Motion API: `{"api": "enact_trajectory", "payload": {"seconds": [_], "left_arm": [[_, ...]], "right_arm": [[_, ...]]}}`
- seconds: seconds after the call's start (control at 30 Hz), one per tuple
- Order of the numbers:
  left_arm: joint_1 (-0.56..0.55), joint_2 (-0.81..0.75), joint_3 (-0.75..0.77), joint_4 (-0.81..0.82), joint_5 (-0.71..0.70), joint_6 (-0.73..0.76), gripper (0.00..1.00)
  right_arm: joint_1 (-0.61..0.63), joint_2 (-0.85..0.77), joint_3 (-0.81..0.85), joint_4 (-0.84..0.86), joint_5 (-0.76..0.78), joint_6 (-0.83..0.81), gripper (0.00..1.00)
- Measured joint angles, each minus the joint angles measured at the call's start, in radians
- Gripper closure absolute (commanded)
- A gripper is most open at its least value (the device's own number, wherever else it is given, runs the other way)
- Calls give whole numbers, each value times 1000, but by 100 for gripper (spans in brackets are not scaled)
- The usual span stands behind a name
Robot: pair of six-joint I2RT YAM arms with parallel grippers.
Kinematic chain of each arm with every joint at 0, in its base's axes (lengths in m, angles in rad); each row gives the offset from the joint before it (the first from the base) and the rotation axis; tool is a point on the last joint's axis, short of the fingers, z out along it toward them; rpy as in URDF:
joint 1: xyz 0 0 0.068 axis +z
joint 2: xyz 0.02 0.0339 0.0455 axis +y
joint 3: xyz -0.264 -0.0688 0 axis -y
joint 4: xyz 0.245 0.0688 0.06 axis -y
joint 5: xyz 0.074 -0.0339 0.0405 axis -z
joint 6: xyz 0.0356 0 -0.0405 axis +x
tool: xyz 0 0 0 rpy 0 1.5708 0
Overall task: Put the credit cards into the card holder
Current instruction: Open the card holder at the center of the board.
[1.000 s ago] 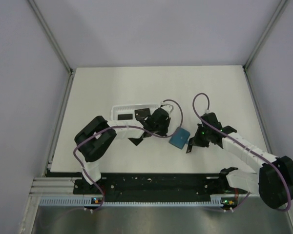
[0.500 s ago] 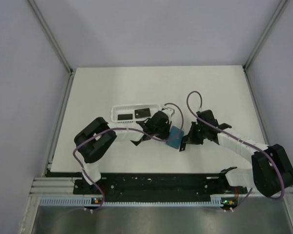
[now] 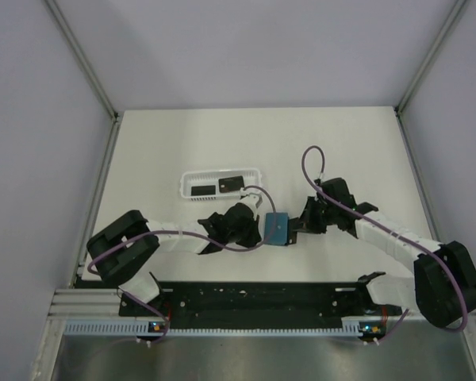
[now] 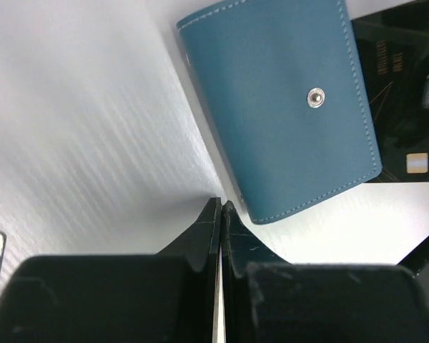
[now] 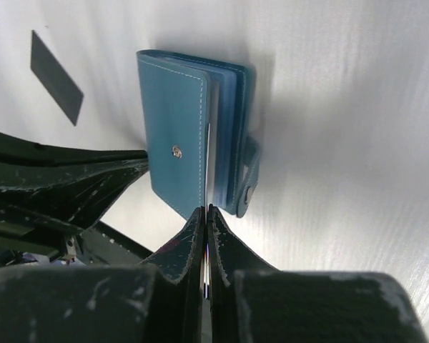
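Observation:
The teal-blue card holder [image 3: 276, 228] lies on the white table between my two grippers, its flap partly open and its snap [image 4: 315, 98] showing. My left gripper [image 3: 259, 227] is shut with nothing in it, its tips [image 4: 221, 204] at the holder's near edge [image 4: 286, 100]. From the other side my right gripper [image 3: 298, 225] is shut on a credit card. That card runs edge-on from the fingertips [image 5: 206, 209] into the gap behind the holder's flap [image 5: 175, 128]. Its black face [image 4: 407, 100] shows behind the holder. Another credit card [image 5: 56, 77] lies flat on the table.
A long white basket tray [image 3: 186, 179] stands behind the left arm with two black cards [image 3: 202, 190] [image 3: 232, 184] in it. The left arm stretches low across the table from the near left. Grey walls enclose the table on three sides.
The left arm has drawn back to the left and toward the near side, bringing its shut gripper to the holder's left edge. The right gripper has moved left up to the holder. The holder shifted a little left.

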Motion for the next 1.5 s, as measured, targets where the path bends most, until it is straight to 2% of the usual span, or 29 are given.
{"api": "enact_trajectory", "payload": {"seconds": [0.43,0.8,1.17,1.5], "left_arm": [[-9,-45,-18,-56,-59,-27,100],[-9,-67,-28,-83,-86,-34,100],[-9,-224,-103,-140,-120,-37,100],[-9,-231,-119,-149,-134,-37,100]], "right_arm": [[7,-36,-41,70,-57,6,100],[24,-41,-59,256,-129,74,100],[113,181,-59,499,-164,140,100],[148,280,-78,772,-181,225,100]]}}
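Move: The card holder's middle lies about 6 cm to the left of the right hand, level with it and some 3 cm below; that hand already grips a black card on edge at the cover's raised free edge. From the shut left hand the holder is some 4 cm ahead, 5 cm right, at its height. From the left hand, a loose black card lies 13 cm left and 5 cm ahead, the white tray 12 cm left and 18 cm ahead. Right hand sweeps some 10 cm left, its card pushing the cover open; shut left hand likewise moves 5 cm. ##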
